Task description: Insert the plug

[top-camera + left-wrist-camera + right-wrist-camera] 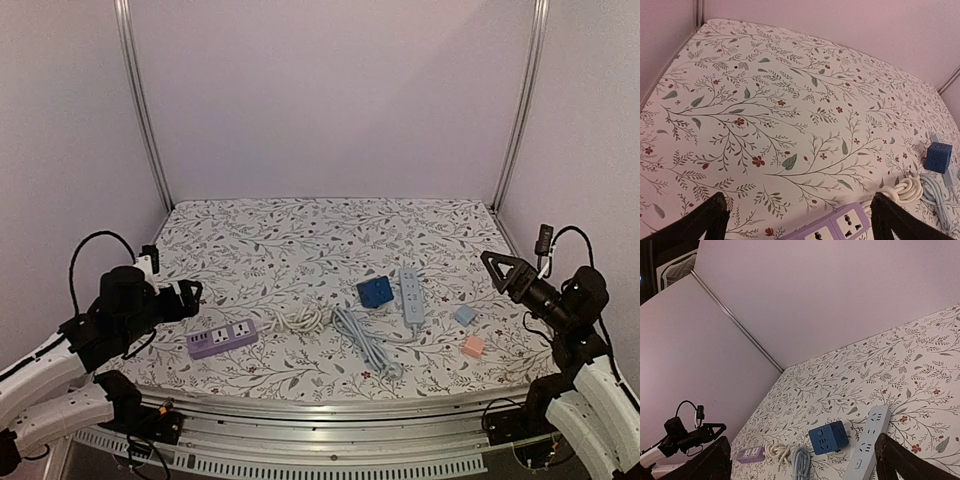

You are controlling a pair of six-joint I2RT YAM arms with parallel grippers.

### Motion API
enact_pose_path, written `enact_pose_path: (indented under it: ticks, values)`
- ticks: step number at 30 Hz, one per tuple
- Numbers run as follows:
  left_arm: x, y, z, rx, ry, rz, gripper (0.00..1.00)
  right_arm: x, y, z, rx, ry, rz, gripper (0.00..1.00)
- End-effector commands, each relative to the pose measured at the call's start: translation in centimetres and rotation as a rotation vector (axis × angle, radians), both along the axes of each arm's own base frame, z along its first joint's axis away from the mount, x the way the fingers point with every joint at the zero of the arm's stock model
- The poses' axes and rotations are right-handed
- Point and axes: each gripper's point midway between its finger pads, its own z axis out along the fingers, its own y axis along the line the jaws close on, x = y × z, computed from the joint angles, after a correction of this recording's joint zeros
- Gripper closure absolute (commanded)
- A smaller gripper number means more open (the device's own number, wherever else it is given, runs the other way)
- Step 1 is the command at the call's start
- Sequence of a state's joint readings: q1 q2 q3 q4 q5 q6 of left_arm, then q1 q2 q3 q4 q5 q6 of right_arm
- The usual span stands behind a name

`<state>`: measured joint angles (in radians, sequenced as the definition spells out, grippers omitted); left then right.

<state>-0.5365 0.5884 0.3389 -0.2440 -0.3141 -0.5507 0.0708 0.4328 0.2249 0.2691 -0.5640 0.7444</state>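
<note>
A purple power strip (222, 338) lies at the front left with a coiled white cord (298, 319) beside it. A blue cube socket (375, 291) and a pale grey power strip (411, 296) with a bundled grey cable (365, 345) lie in the middle. My left gripper (190, 295) is open and empty, just left of the purple strip (840, 227), which shows between its fingers (707, 220). My right gripper (500, 270) is open and empty at the right edge, raised and pointing toward the cube (828, 438) and grey strip (867, 452).
A small blue block (465, 314) and a small pink block (473, 347) lie at the front right. The floral table cloth (300, 240) is bounded by white walls and metal corner posts (145, 110). The left arm shows in the right wrist view (690, 437).
</note>
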Motion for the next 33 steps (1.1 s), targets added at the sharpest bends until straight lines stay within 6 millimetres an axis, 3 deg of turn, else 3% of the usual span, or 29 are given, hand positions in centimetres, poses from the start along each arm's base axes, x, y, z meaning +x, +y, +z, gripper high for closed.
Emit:
enact_pose_path:
  ticks: [1, 7, 13, 26, 33]
  values:
    - [-0.3, 0.3, 0.3, 0.0, -0.031, 0.016, 0.01, 1.0, -0.6, -2.1, 0.009, 0.111, -0.041, 0.01]
    - [-0.6, 0.6, 0.3, 0.001, -0.042, 0.036, 0.01, 2.8, -2.1, -3.9, -0.027, 0.282, -0.145, 0.01]
    - [-0.6, 0.6, 0.4, 0.012, -0.047, 0.046, 0.01, 3.7, -0.9, -6.3, -0.105, 0.44, -0.109, 0.01]
    - [-0.8, -0.1, 0.6, 0.047, -0.058, 0.038, 0.02, 4.6, -0.6, -10.1, -0.33, 0.682, -0.322, 0.01]
    - [-1.0, -0.2, 0.8, 0.064, -0.072, 0.045, 0.02, 3.9, -1.5, -15.0, -0.486, 0.903, -0.415, 0.01]
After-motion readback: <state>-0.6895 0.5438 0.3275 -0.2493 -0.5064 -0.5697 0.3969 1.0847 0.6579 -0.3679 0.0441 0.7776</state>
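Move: The light-blue plug sits far below the right hand, some 23 cm down, about 3 cm farther out and 2 cm to its right. The orange plug lies some 7 cm nearer the base than the light-blue one, in line with it. The white power strip is about 8 cm ahead of the right hand and 10 cm to its left; the blue block is roughly 9 cm ahead and 19 cm left. For the left hand, the light-blue plug is about 60 cm to the right and 2 cm farther out. Down and somewhat forward, the right hand sinks about 12 cm while reaching 5 cm out, towards the light-blue plug. On the way the wrist tips the fingers steeply down by some 45 degrees and swings clockwise, its left side dipping. The fingers stay wide open and touch nothing, still well above the table at the end. ##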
